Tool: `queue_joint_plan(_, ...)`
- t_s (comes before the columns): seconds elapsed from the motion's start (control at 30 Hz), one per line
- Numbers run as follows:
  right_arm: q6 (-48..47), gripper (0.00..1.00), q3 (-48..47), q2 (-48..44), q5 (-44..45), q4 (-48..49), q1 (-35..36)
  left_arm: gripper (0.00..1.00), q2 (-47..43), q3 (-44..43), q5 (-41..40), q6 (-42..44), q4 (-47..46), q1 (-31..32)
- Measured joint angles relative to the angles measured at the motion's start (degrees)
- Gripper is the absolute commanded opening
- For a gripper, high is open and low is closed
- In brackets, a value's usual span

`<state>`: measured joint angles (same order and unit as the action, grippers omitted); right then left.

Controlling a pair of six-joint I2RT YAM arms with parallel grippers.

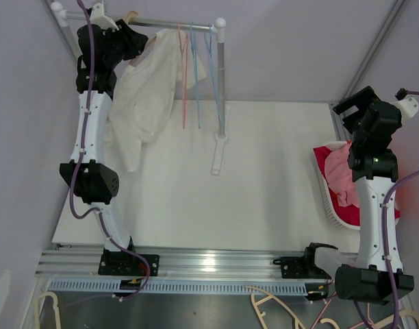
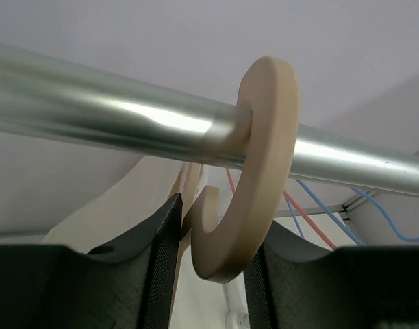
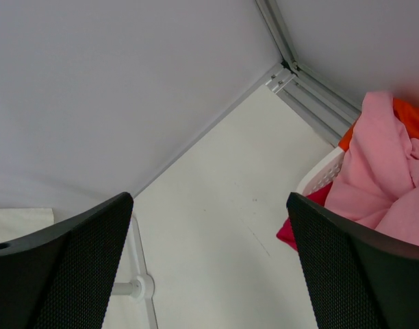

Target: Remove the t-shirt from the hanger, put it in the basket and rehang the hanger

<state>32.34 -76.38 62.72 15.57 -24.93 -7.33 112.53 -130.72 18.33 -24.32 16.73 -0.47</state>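
A cream t-shirt (image 1: 144, 89) hangs on a wooden hanger from the metal rail (image 1: 175, 25) at the back left, and its lower part drapes toward the table. My left gripper (image 1: 131, 40) is up at the rail. In the left wrist view my left gripper (image 2: 211, 219) is closing around the hanger's wooden hook (image 2: 264, 171), which curls over the rail (image 2: 113, 120). My right gripper (image 1: 354, 104) is open and empty, raised above the basket at the right. The right wrist view shows the back corner of the table, with the basket at the right.
Thin red (image 1: 184, 75) and blue (image 1: 211, 62) hangers hang on the same rail, right of the shirt. The rack's post (image 1: 222, 82) and foot stand mid-table. A white basket (image 1: 328, 199) holds pink and red clothes (image 3: 387, 171). Spare wooden hangers (image 1: 278, 305) lie below the front rail.
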Motion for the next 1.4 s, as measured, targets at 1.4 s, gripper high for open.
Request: queue_joint_plan(1.4,-23.0,0.99,8.5,-4.4,-12.6,11.6,54.7,0.01,-30.3,12.8,-43.3,11.5,18.7,17.9)
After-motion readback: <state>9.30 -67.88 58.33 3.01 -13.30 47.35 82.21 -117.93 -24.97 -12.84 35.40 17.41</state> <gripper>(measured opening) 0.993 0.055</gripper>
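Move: The wooden hanger's hook sits over the rail practically at the left hand: about 1 cm ahead, 1 cm to the right and 3 cm above, its lower curve near the half-open fingers. The white t-shirt hangs some 25 cm beneath, about 2 cm to the right and level in reach; the pink hanger is about 10 cm right, 2 cm ahead and 12 cm below. From the wide-open right hand, the t-shirt is roughly 20 cm ahead, 55 cm left and 18 cm lower; the rack's right post is 15 cm ahead, 33 cm left and 10 cm lower, the basket 6 cm back, 10 cm right and 33 cm lower. Easing about 2 cm right, the left hand shuts its fingers on the wooden hanger's neck, then lifts and draws it back from the rail towards the robot, about 18 cm back and 7 cm up, turning some 25 degrees counter-clockwise. Late on, the right hand, still wide open and touching nothing, sweeps fast leftward towards the t-shirt, about 33 cm, then also back, swinging round counter-clockwise. ##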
